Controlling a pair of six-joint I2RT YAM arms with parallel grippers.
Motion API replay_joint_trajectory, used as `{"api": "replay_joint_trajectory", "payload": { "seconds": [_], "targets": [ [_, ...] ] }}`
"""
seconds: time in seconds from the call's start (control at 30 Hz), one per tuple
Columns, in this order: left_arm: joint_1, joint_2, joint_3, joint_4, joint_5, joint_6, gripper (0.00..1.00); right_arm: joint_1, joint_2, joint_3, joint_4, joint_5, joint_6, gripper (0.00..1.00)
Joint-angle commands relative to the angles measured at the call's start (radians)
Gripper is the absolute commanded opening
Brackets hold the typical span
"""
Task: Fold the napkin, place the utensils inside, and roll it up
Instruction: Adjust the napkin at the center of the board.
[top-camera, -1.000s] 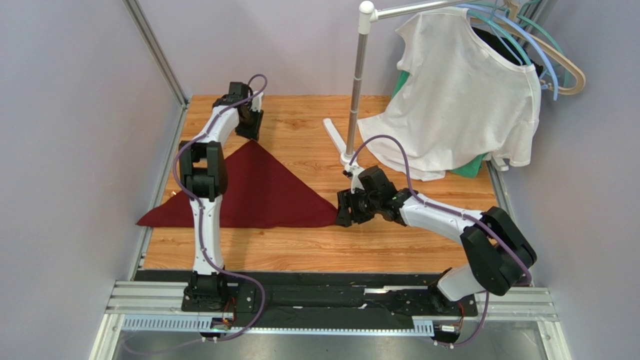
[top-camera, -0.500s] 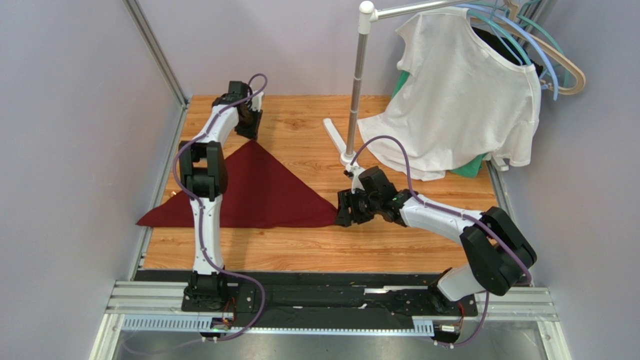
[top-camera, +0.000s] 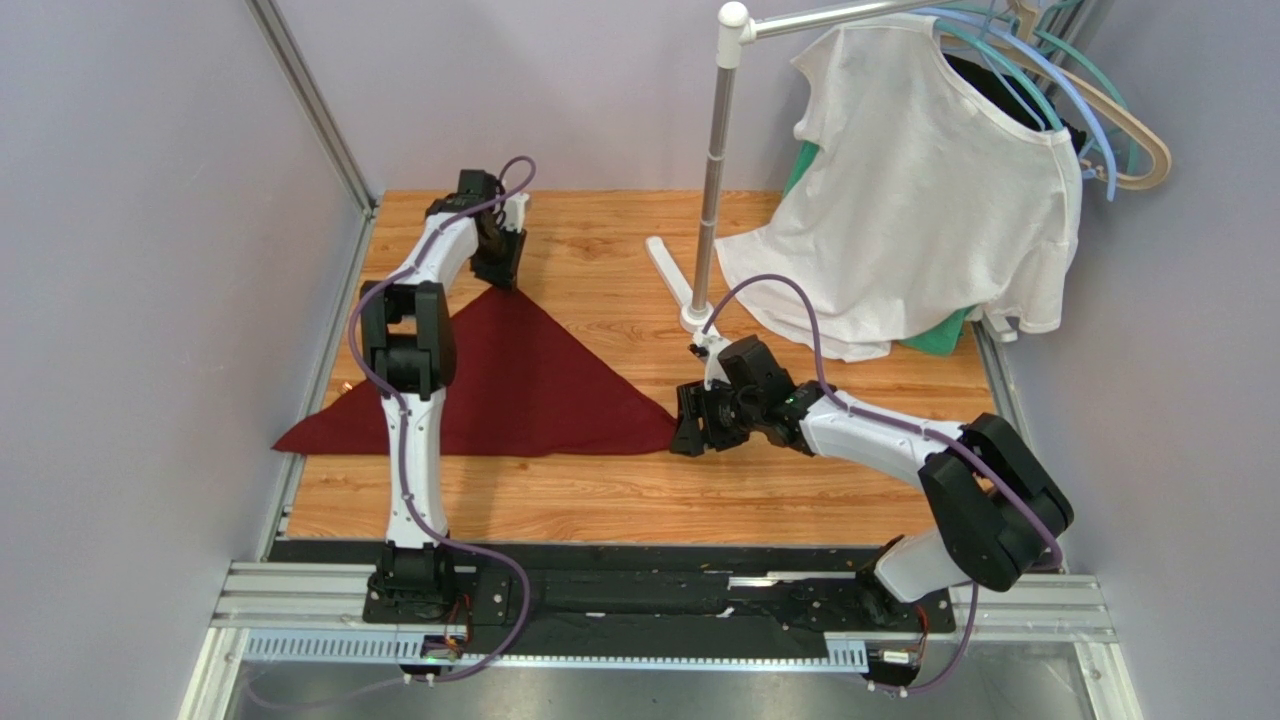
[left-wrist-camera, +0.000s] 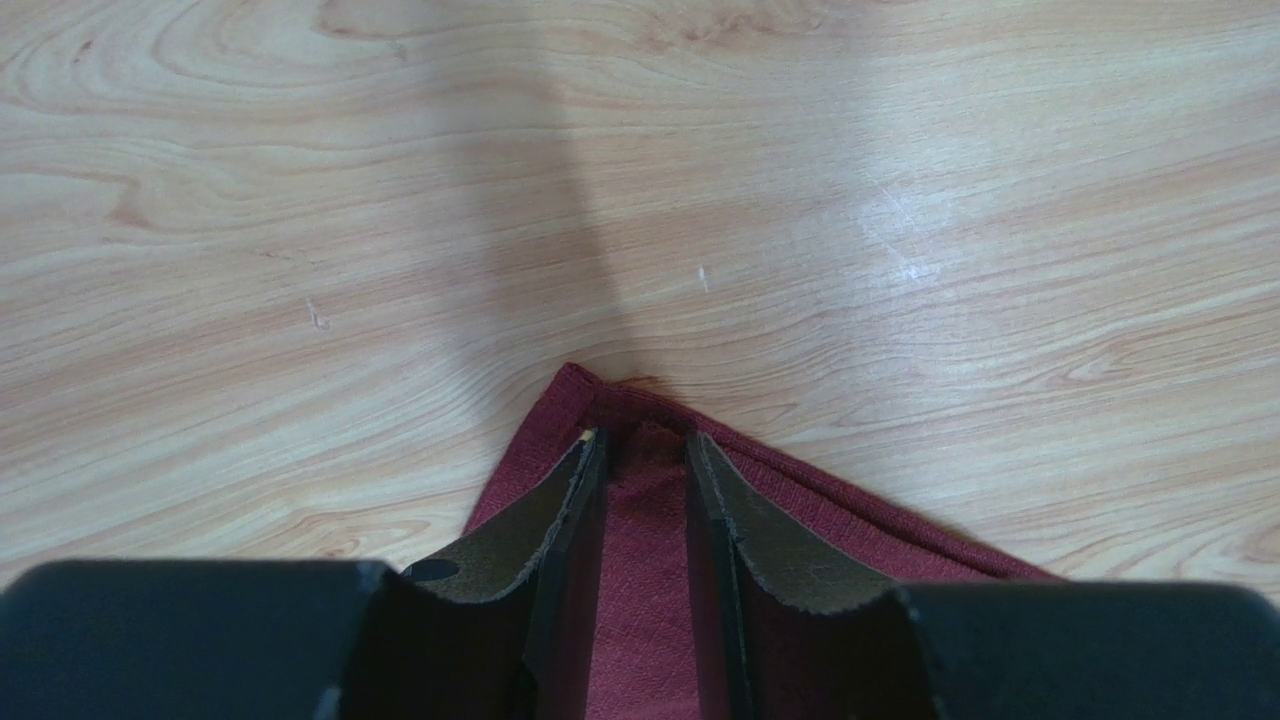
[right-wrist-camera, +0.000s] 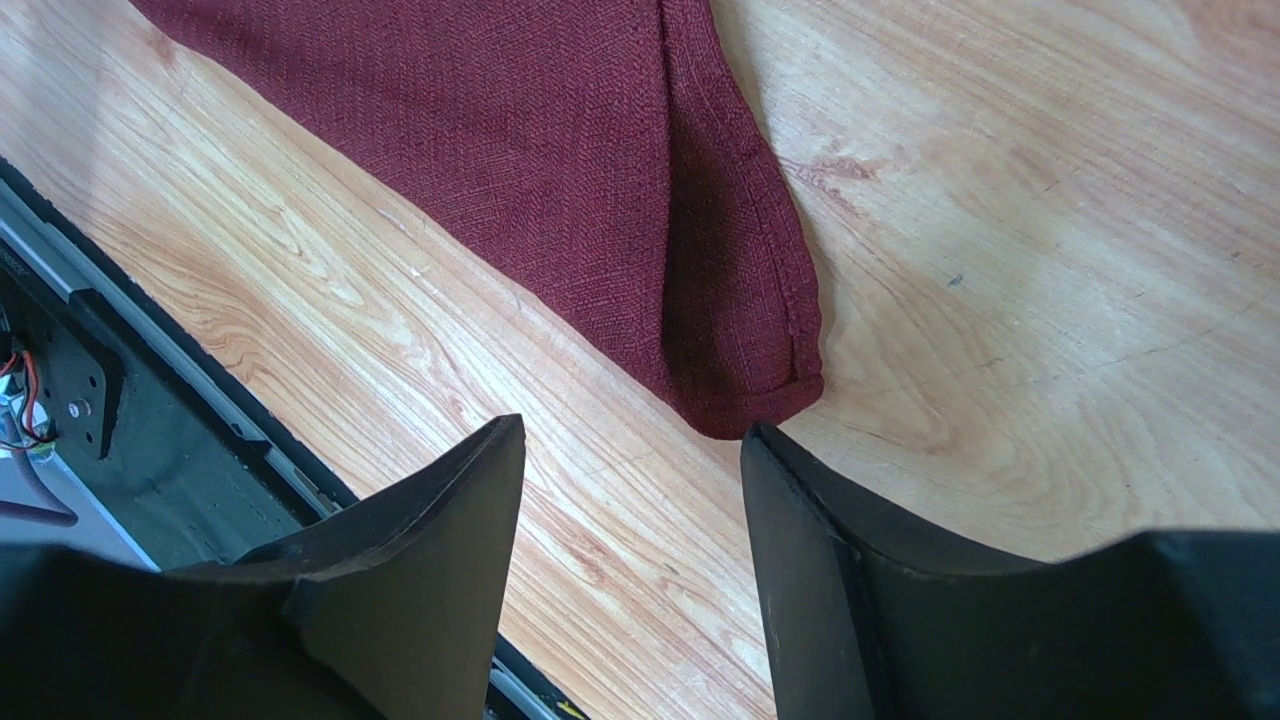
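Observation:
The dark maroon napkin lies flat on the wooden table, folded into a wide triangle with its apex pointing to the far side. My left gripper sits at that apex. In the left wrist view its narrowly parted fingers straddle the napkin's tip, with cloth lying between them. My right gripper hovers just off the napkin's right corner, open with only bare wood between its fingers. No utensils are in view.
A metal garment stand rises from the table's far middle. It carries a white T-shirt and several hangers at the far right. Something green lies under the shirt. Grey walls close both sides, and a black rail runs along the near edge.
My left gripper has shifted slightly nearer, onto the napkin's apex, and its fingers have narrowed a little. The right arm and the napkin have not moved.

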Motion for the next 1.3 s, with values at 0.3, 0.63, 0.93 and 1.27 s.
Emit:
{"api": "replay_joint_trajectory", "payload": {
  "seconds": [0.3,0.63,0.93,1.27],
  "targets": [
    [0.007,0.015,0.026,0.002,-0.021,0.017,0.36,-0.004,-0.006,-0.009,0.051,-0.008,0.016,0.59],
    [0.008,0.025,0.02,0.005,-0.001,0.022,0.21,-0.004,-0.002,-0.012,0.058,-0.008,0.02,0.59],
    [0.008,0.01,0.026,-0.004,-0.03,0.016,0.11,-0.004,0.017,-0.014,0.065,-0.016,0.029,0.59],
    [0.01,-0.045,0.021,0.005,-0.058,0.027,0.02,-0.005,0.001,-0.023,0.062,-0.013,0.034,0.58]
  ]
}}
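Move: The left hand stands just over the napkin's far corner, whose tip lies about 1 cm ahead and 2 cm to its left, 1 cm lower. The fork peeks out some 19 cm back and 21 cm to the left; the napkin's right corner is roughly 29 cm back and 25 cm to the right. From the right hand the far corner lies about 33 cm ahead, 26 cm to the left and 3 cm below. Staying in place low on the board, the left hand holds its downward-and-forward slant, waits briefly, then closes its fingers from about a third open to nearly shut. They pinch up a small tuft of cloth just inside the napkin's far corner. Its whole drift is only about half a centimetre, to the left. ##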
